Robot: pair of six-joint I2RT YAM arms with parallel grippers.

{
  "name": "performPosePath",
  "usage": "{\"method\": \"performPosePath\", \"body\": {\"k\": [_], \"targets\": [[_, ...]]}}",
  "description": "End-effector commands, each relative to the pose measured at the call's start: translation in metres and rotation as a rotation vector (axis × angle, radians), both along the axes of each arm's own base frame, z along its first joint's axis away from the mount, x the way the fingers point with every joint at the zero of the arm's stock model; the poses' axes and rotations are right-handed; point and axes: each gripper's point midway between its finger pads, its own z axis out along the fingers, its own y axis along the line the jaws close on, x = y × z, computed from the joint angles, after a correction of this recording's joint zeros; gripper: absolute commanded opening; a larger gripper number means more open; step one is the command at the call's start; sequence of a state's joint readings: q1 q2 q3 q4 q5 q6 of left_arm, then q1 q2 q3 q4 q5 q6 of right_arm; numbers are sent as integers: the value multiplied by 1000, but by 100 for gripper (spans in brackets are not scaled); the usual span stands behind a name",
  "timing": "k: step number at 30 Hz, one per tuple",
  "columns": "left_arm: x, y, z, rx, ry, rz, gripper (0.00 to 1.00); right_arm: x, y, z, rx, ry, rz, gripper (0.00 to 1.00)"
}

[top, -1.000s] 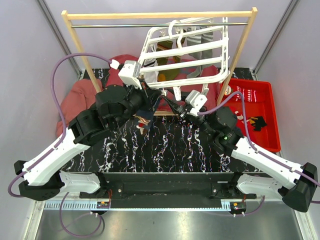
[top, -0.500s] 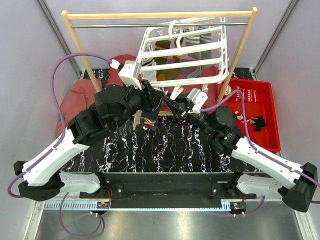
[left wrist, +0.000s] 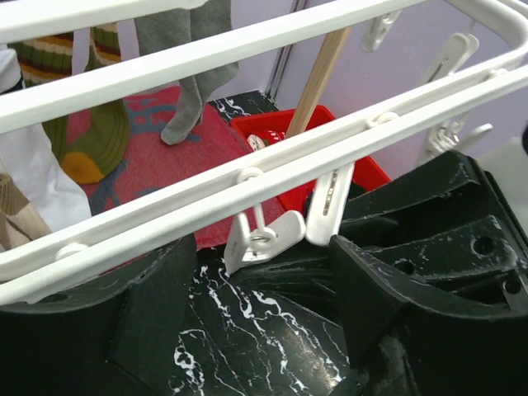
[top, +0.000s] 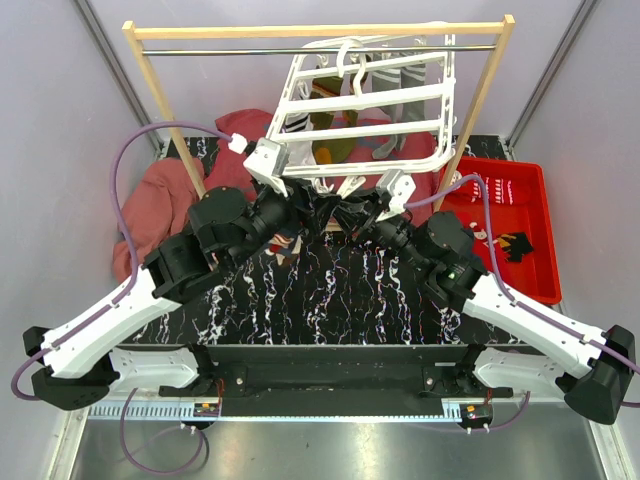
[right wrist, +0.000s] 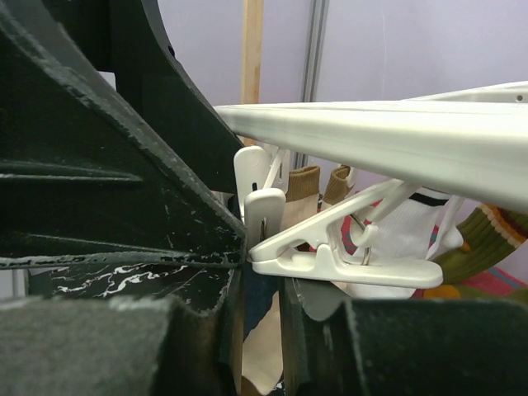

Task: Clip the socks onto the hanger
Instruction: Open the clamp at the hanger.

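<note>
The white hanger (top: 372,108) hangs tilted from the wooden rail, and its front bar (left wrist: 272,157) runs just above both grippers. My left gripper (top: 300,208) (left wrist: 264,280) is open with nothing in it; a white clip (left wrist: 266,239) dangles between its fingertips. My right gripper (top: 336,213) (right wrist: 260,285) holds no sock; a navy and beige one hangs beyond its fingers. A white clip (right wrist: 346,264) lies sideways right above its fingertips. Other socks hang from the hanger: a grey one (left wrist: 194,91), an olive striped one (left wrist: 91,124) and a white one (right wrist: 408,223).
The wooden rail frame (top: 320,30) stands across the back. Red cloths (top: 160,195) lie behind the left arm on the black marble table (top: 320,290). A red bin (top: 515,200) with small items sits at the right. The two wrists nearly touch under the hanger.
My left gripper has opened, let go of the sock and moved slightly to the front and right, at the hanger's front bar. My right gripper has moved left toward the clips.
</note>
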State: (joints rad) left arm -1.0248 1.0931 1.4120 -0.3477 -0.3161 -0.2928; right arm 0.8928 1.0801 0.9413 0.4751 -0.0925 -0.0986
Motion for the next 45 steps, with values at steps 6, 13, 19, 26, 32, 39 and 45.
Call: {"method": "performPosePath", "body": {"k": [6, 13, 19, 26, 32, 39, 45], "targets": [[2, -5, 28, 62, -224, 12, 71, -8, -5, 24, 59, 27, 22, 0], [12, -6, 25, 122, -255, 97, 55, -7, -4, 19, 50, 35, 22, 0], [22, 4, 27, 121, -238, 188, 40, -5, -3, 16, 43, 41, 19, 0], [25, 8, 29, 97, -227, 231, 20, -2, -1, 7, 27, 65, 8, 0], [24, 4, 30, 41, -193, 219, 3, 6, -8, -22, 14, 164, -44, 15], [25, 1, 18, 35, -149, 227, 3, 14, -33, -73, -12, 377, -181, 39], [26, -4, 12, 6, -121, 225, 3, 5, -69, -137, -78, 627, -327, 52]]}}
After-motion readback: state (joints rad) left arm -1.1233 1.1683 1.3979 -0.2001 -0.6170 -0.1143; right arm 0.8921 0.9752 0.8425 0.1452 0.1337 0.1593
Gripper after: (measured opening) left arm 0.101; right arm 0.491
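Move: The empty clamp at the front rail is right between the left gripper's open fingertips, about 3 cm ahead and 1 cm right of the hand point, at its height. A second clamp leans roughly 4 cm ahead and 4 cm right; the hanger's front rail runs some 4 cm ahead, 1 cm right and 4 cm above. From the right hand, already holding the empty clamp's lower end, its middle is about level ahead, 1 cm left and 2 cm above. Keep the right fingers still on the empty clamp's lower end while the left gripper tips up about 10 degrees in a small shift back, right and up, then slides about 3 cm forward around the clamp under the rail, closing until both fingers squeeze it. Once the left has it, open the right fingers and drop them away some 8 cm, drifting right. ##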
